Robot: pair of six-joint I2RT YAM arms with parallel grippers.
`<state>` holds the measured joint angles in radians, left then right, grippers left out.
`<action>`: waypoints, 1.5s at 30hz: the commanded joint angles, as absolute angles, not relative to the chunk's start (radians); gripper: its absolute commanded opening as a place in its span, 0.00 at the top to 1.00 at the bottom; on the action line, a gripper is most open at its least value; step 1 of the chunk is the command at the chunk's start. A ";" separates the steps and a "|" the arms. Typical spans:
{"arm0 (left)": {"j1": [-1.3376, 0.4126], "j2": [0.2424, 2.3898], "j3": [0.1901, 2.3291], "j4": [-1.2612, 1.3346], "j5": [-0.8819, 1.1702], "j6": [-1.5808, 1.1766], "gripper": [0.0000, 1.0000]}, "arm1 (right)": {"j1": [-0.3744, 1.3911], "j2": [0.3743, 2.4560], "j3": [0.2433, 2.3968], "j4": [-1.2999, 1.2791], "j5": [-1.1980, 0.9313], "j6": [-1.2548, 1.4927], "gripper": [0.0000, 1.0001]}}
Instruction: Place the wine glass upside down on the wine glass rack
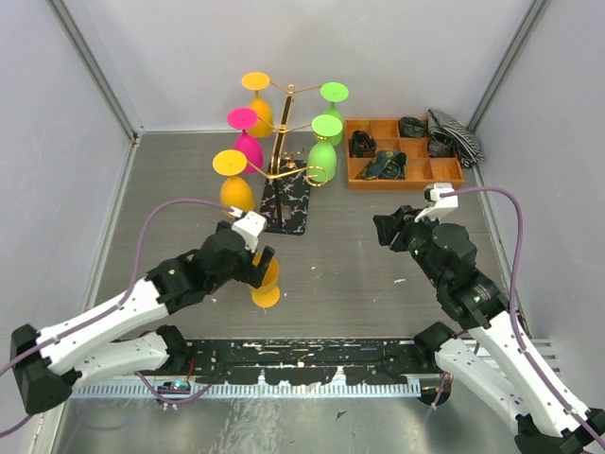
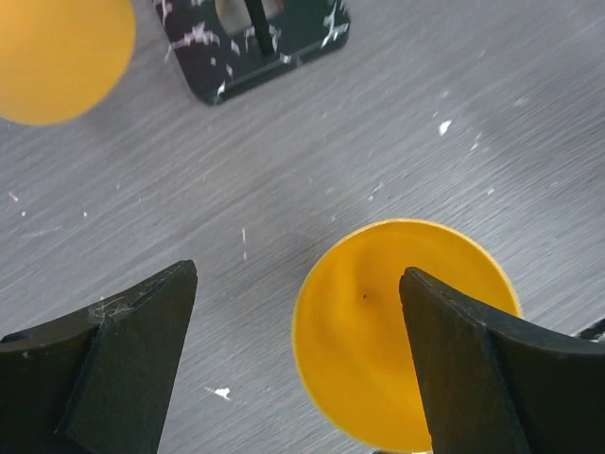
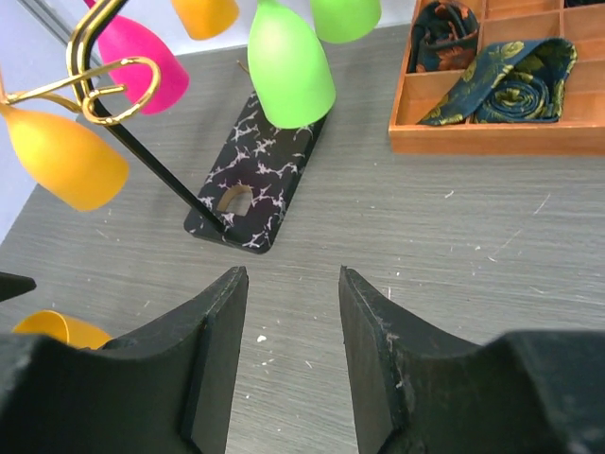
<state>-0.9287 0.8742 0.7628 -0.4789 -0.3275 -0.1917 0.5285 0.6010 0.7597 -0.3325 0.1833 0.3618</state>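
Observation:
An orange wine glass (image 1: 267,282) rests on the table near the left arm. My left gripper (image 1: 261,253) hovers right over it, jaws wide open. In the left wrist view the wine glass (image 2: 369,331) shows as a round orange face between the fingers, close to the right finger (image 2: 473,369), and nothing grips it. The wine glass rack (image 1: 288,142), a gold pole with curled arms on a black speckled base (image 1: 286,200), carries several upside-down glasses: orange, pink and green. My right gripper (image 1: 386,230) is open and empty, right of the rack (image 3: 113,90).
An orange compartment tray (image 1: 405,183) with rolled ties stands right of the rack, and a striped cloth (image 1: 456,132) lies at its far corner. Hanging bowls stay well above the rack base (image 3: 255,180). Grey walls close in the table on three sides.

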 commanded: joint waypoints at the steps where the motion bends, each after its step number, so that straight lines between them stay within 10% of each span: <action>1: -0.972 0.981 0.780 -0.558 -0.452 -0.193 0.07 | 0.534 0.597 0.775 -0.350 0.210 0.357 0.51; 15: -0.979 0.965 0.785 -0.541 -0.500 -0.197 0.68 | 0.534 0.601 0.772 -0.356 0.252 0.343 0.51; 34: -0.980 0.915 0.774 -0.535 -0.462 -0.193 0.68 | 0.534 0.623 0.755 -0.338 0.234 0.351 0.51; 39: -0.980 0.906 0.783 -0.533 -0.458 -0.192 1.00 | 0.534 0.617 0.755 -0.339 0.229 0.355 0.51; 45: -0.982 0.825 0.813 -0.503 -0.443 -0.219 1.00 | 0.534 0.611 0.752 -0.341 0.184 0.363 0.51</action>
<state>-0.9768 0.8921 0.7635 -0.5377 -0.4595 -0.2005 0.5289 0.6258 0.7513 -0.3870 0.2283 0.3511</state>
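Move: The last orange wine glass stands upright just off the left hand's open fingers: its middle is some 3 cm back, 3 cm to the right and 8 cm below. The nearest hanging orange glass is about 10 cm ahead, 4 cm left and 8 cm above; the rack base's middle is roughly 20 cm ahead, 8 cm right and 15 cm below. From the right hand, the standing glass lies about 26 cm left, 8 cm back and 18 cm below. Down about 4 cm goes the left hand, rolling some 10 degrees left side up, to bring its fingers astride the orange glass's left wall. They close to about a third while it edges left, wait at that gap as it climbs back some 3 cm, then shut and pinch the wall near the rim. The right hand, empty, sinks about 2.5 cm. ##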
